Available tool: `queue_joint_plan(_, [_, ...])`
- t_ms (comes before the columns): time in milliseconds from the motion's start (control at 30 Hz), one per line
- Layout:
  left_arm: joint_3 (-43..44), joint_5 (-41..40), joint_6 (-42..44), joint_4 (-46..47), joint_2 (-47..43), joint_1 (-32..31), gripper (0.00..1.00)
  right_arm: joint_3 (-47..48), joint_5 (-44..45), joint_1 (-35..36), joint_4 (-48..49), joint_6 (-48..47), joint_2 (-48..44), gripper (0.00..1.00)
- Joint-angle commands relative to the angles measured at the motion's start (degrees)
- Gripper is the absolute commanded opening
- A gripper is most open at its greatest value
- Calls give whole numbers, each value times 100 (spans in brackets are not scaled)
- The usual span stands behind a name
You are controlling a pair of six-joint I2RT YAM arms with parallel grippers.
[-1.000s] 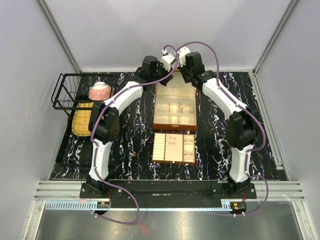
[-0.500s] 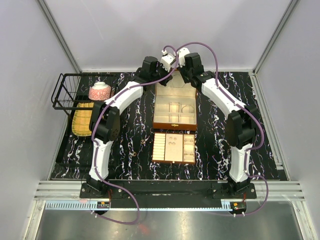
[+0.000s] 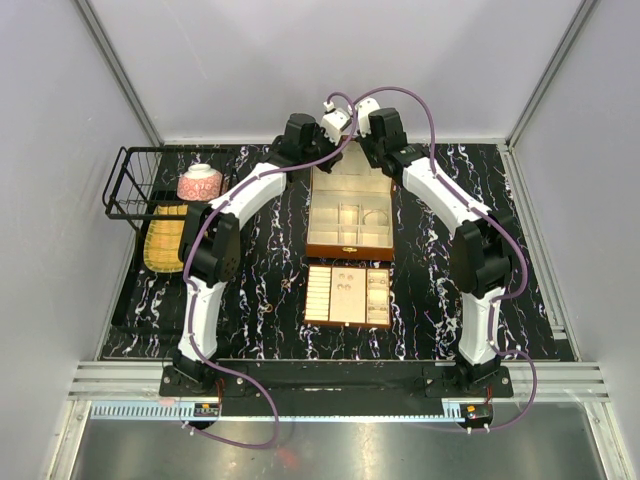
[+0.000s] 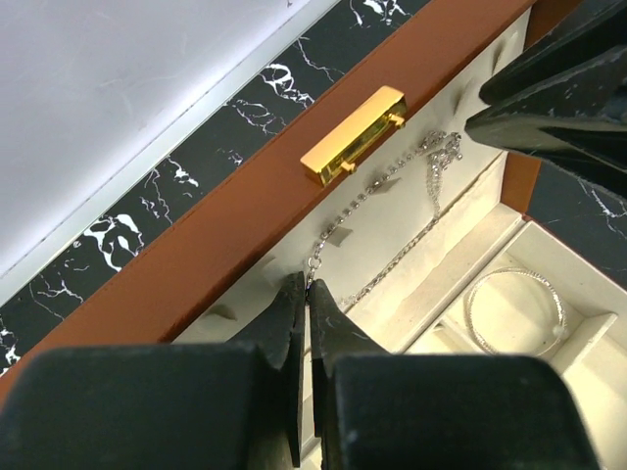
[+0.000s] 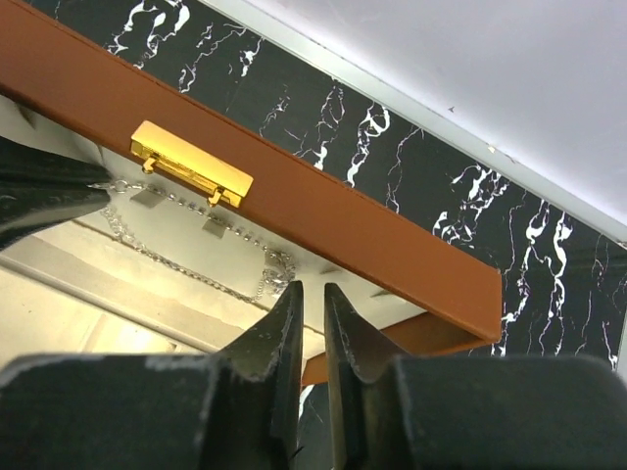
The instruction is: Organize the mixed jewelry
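The brown box [image 3: 349,253] stands open at mid-table, its lid lying back. My left gripper [image 4: 307,282] is shut on one end of a fine silver chain [image 4: 443,149] that hangs across the cream lid lining under the gold clasp [image 4: 355,135]. My right gripper [image 5: 313,287] has its jaws a little apart with nothing between them, right beside the chain's bunched end [image 5: 277,269]. A pale bangle [image 4: 514,313] lies in a box compartment. In the top view both grippers [image 3: 340,145] [image 3: 368,140] are over the lid.
A cream insert tray [image 3: 310,295] with small pieces lies in front of the box. A black wire basket [image 3: 130,185] with a pink bowl [image 3: 200,182] and a yellow ribbed dish [image 3: 163,240] stands at the left. The back wall is just behind the lid.
The right arm has shifted slightly towards the lid's middle. The left arm has hardly moved.
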Motion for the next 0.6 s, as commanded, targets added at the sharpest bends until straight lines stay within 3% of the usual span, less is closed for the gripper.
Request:
queue_joint_plan(0, [307,-253,103,345,-18,18,0,-104,63,89,-203,-338,-41,20])
queue_joint_plan(233, [298,-226,103,319,-45,18,4,-218,36,107,-203,-294,-181,20])
queue_joint_plan(367, [228,-200,77,319,-141,18,19,-323,19,133,-211,-250,-295,20])
queue_joint_plan(567, [122,-147,42,310,-352,18,33,-534,1,177,-247,-180,-533,21])
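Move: The left fingers are shut on the near-left end of the necklace strung across the lid hooks, its middle about 4 cm to their right. The gold clasp is some 4 cm right and 2 cm ahead of them; the bracelet about 11 cm back, 9 cm right and lower. From the right hand, the necklace's middle lies roughly 4 cm left and the clasp 5 cm left and 2 cm ahead. Left fingers part, letting go of the necklace, while the right hand eases down 1.5 cm, back and right. ##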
